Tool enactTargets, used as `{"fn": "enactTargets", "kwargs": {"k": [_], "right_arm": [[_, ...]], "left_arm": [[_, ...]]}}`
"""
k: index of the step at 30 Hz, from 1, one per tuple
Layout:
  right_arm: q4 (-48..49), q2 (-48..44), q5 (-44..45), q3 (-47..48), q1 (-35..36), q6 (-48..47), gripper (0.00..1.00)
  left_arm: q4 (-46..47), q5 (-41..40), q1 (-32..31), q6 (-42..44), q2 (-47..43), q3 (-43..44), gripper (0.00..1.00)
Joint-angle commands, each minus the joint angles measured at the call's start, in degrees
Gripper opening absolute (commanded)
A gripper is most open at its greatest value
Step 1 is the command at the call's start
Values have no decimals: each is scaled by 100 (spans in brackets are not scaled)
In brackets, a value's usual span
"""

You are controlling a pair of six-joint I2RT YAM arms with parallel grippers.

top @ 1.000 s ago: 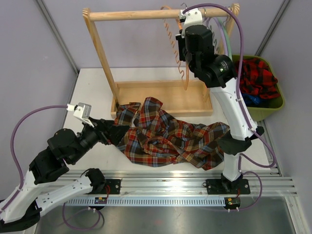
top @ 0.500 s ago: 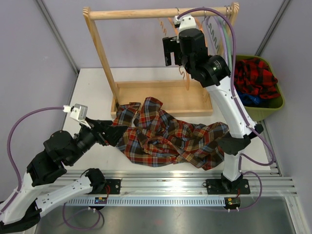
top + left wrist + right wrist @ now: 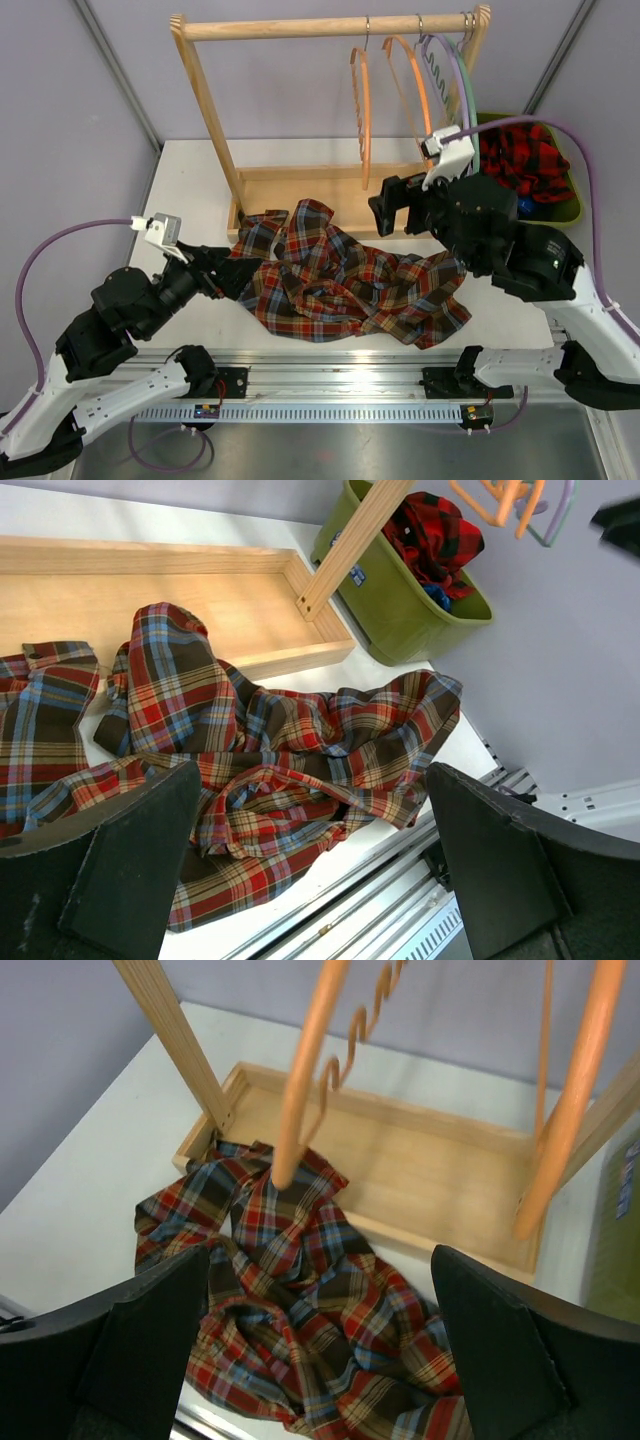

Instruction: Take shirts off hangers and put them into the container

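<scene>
The brown tartan shirt (image 3: pixel 345 285) (image 3: pixel 280 760) (image 3: pixel 330 1310) lies crumpled on the white table, off any hanger. A red-and-black shirt (image 3: pixel 525 160) (image 3: pixel 435 530) sits in the olive-green container (image 3: pixel 558 222) (image 3: pixel 400 605) at the right. Two bare orange hangers (image 3: pixel 362 110) (image 3: pixel 300 1090) hang from the wooden rail, with a pale green and a lilac one (image 3: pixel 458 85) beside them. My left gripper (image 3: pixel 225 272) (image 3: pixel 310 785) is open, high above the shirt's left edge. Open too, my right gripper (image 3: pixel 397 207) (image 3: pixel 320 1260) hovers above the shirt, holding nothing.
The wooden rack's rail (image 3: pixel 300 27) spans the back, and its shallow tray (image 3: pixel 330 195) (image 3: pixel 440 1170) lies just behind the shirt. The rack's left post (image 3: pixel 210 120) leans near my left arm. Metal rails (image 3: pixel 350 370) run along the table's near edge.
My right gripper has opened, let go of the orange hanger at the rail and dropped down toward the shirt. The hanger now hangs free. The left arm has barely moved.
</scene>
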Motion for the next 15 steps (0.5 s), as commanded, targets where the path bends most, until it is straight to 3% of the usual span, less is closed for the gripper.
{"fn": "enactTargets", "kwargs": {"k": [1, 10, 15], "right_arm": [[89, 57, 220, -1346, 319, 902, 99], [694, 250, 89, -3554, 794, 2240, 100], [1381, 434, 89, -4225, 795, 2513, 99]], "left_arm": [[-30, -214, -29, 101, 66, -7, 99], [-74, -205, -29, 4, 136, -51, 99], [-92, -196, -29, -40, 110, -60, 99]]}}
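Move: The plaid shirt lies spread on the table almost straight below the right hand: its middle is about 40 cm down, some 5 cm to the left and 1 cm nearer the robot. The wooden tray is at much the same depth, about 18 cm ahead and 9 cm left. The freed orange hanger hangs level with the hand, roughly 20 cm ahead and 3 cm left. From the left hand, the shirt's middle is about 7 cm ahead, 19 cm right and 31 cm down. With no contact to be seen yet, the right hand drops fast towards the middle of the spread plaid shirt, about 28 cm down, easing off near the end and drifting a little back and left. Its open fingers tip down some 25 degrees while its left side rolls lower, and the gripper stays wide open. ##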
